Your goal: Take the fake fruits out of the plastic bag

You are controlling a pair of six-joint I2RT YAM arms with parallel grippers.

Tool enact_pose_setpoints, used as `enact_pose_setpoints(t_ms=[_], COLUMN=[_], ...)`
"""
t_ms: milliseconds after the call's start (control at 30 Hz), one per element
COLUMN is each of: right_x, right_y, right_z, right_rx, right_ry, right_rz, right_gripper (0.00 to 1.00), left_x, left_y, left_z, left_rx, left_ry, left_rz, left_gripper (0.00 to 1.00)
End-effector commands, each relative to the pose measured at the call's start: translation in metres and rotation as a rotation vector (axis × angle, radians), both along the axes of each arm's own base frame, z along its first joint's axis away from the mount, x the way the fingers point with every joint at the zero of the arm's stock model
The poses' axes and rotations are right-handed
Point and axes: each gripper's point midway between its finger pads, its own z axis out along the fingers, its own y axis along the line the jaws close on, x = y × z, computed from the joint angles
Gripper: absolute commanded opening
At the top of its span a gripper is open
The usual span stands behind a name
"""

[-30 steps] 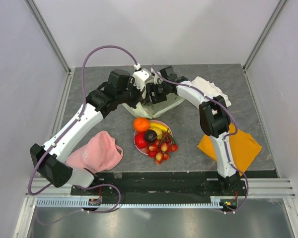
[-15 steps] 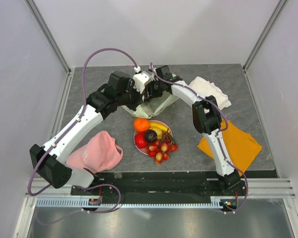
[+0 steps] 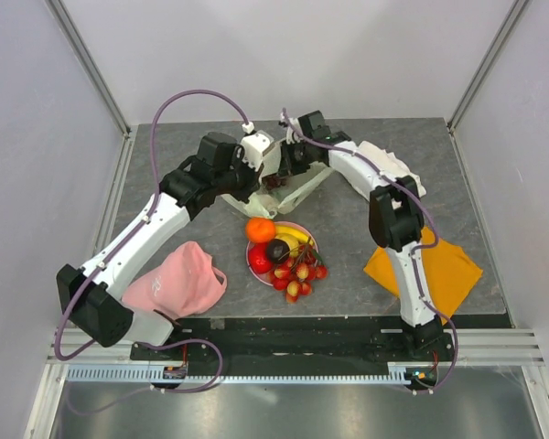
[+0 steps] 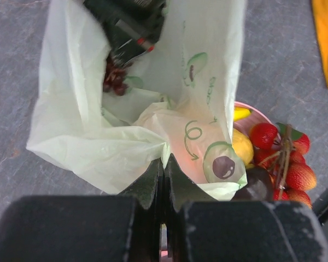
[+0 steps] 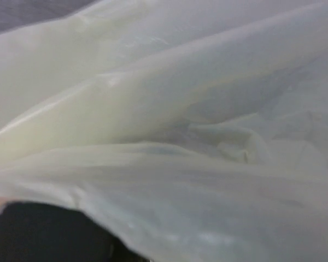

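Observation:
The pale green plastic bag (image 3: 304, 190) lies at the back middle of the table. My left gripper (image 4: 164, 166) is shut on its near rim (image 4: 98, 142) and holds the mouth up. My right gripper (image 4: 120, 54) reaches into the bag from the far side, its fingers together beside a dark purple grape bunch (image 4: 113, 81), which also shows at the bag mouth (image 3: 273, 182). The right wrist view shows only bag film. An orange (image 3: 260, 229), apple (image 3: 260, 261), plum (image 3: 276, 249), banana (image 3: 295, 238) and berry cluster (image 3: 299, 273) rest on the pink plate (image 4: 251, 107).
A pink cap (image 3: 178, 279) lies front left. An orange cloth (image 3: 439, 265) lies front right, with a white folded cloth (image 3: 389, 165) behind it. Walls close off the table on three sides.
My right gripper has closed and drawn slightly back and up at the bag mouth, where the dark grapes now show. The left gripper has kept its hold on the rim.

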Motion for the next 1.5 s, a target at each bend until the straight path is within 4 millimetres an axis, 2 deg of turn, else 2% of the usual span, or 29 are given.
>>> enact_pose_setpoints(t_ms=[0, 67, 167, 233, 300, 333, 367, 400, 433, 500, 533, 733, 867, 933, 967, 1067, 1100, 1133, 1200, 1267, 1333, 1467], right_x=[-0.019, -0.035, -0.047, -0.047, -0.051, -0.055, -0.06, -0.063, -0.066, -0.069, -0.069, -0.081, -0.098, -0.111, -0.117, -0.137, -0.144, -0.154, -0.165, -0.178, -0.184, -0.198], right_y=[-0.011, -0.01, -0.02, -0.024, -0.027, -0.027, -0.025, -0.025, -0.024, -0.028, -0.03, -0.051, -0.055, -0.057, -0.057, -0.062, -0.06, -0.063, -0.061, -0.06, -0.06, -0.052], right_z=[0.13, 0.153, 0.165, 0.173, 0.188, 0.196, 0.205, 0.216, 0.223, 0.241, 0.248, 0.318, 0.353, 0.367, 0.364, 0.353, 0.349, 0.342, 0.335, 0.325, 0.317, 0.308], right_rx=[0.157, 0.218, 0.248, 0.28, 0.324, 0.354, 0.385, 0.415, 0.429, 0.442, 0.443, 0.456, 0.484, 0.501, 0.506, 0.487, 0.478, 0.473, 0.467, 0.445, 0.404, 0.393], right_ry=[-0.183, -0.185, -0.167, -0.158, -0.171, -0.168, -0.177, -0.199, -0.212, -0.267, -0.287, -0.491, -0.585, -0.598, -0.584, -0.584, -0.593, -0.576, -0.563, -0.543, -0.562, -0.541], right_rz=[0.157, 0.237, 0.257, 0.255, 0.278, 0.293, 0.318, 0.342, 0.355, 0.362, 0.36, 0.339, 0.355, 0.364, 0.375, 0.397, 0.413, 0.412, 0.424, 0.442, 0.462, 0.473], right_gripper=[0.06, 0.05, 0.04, 0.03, 0.03, 0.03, 0.03, 0.03, 0.03, 0.03, 0.04, 0.03, 0.03, 0.03, 0.03, 0.03, 0.04, 0.04, 0.04, 0.03, 0.03, 0.03], left_x=[0.026, 0.034, 0.05, 0.062, 0.078, 0.087, 0.093, 0.102, 0.11, 0.123, 0.13, 0.148, 0.151, 0.148, 0.147, 0.141, 0.138, 0.134, 0.126, 0.119, 0.108, 0.088], left_y=[0.002, 0.001, -0.005, -0.009, -0.011, -0.014, -0.015, -0.017, -0.02, -0.016, -0.013, -0.004, -0.006, -0.007, -0.007, -0.005, -0.004, 0.0, 0.006, 0.016, 0.028, 0.039], left_z=[0.008, 0.01, 0.007, 0.005, 0.015, 0.005, 0.005, 0.015, 0.005, 0.014, 0.012, 0.025, 0.029, 0.032, 0.034, 0.047, 0.056, 0.057, 0.078, 0.087, 0.103, 0.116], left_rx=[-0.037, -0.035, -0.015, -0.005, -0.018, -0.008, -0.004, -0.015, -0.008, -0.038, -0.044, -0.073, -0.089, -0.097, -0.1, -0.104, -0.109, -0.099, -0.105, -0.097, -0.095, -0.087], left_ry=[-0.054, -0.075, -0.103, -0.12, -0.163, -0.149, -0.151, -0.167, -0.142, -0.144, -0.135, -0.154, -0.148, -0.139, -0.139, -0.161, -0.173, -0.166, -0.201, -0.227, -0.267, -0.301], left_rz=[0.065, 0.063, 0.05, 0.055, 0.067, 0.073, 0.079, 0.087, 0.093, 0.124, 0.139, 0.17, 0.157, 0.149, 0.143, 0.117, 0.109, 0.102, 0.097, 0.103, 0.113, 0.098], left_gripper=[0.02, 0.02, 0.02, 0.02, 0.02, 0.02, 0.02, 0.01, 0.02, 0.02, 0.01, 0.01, 0.02, 0.14, 0.29, 0.67, 0.71, 0.75, 0.78, 0.8, 0.82, 0.84])
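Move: The right hand already grips the grapes inside the bag; the pink plate lies about 22 cm back from this hand, roughly level sideways and 4 cm lower. The orange is 15 cm back and 7 cm left of the hand. The left hand still pinches the bag's rim, the bag's middle some 13 cm ahead, 10 cm right and 18 cm below; the plate is 9 cm back, 9 cm right and 21 cm below. Right hand lifts the grapes some 30 cm while drawing back; left carries the rim forward 14 cm, then releases. ##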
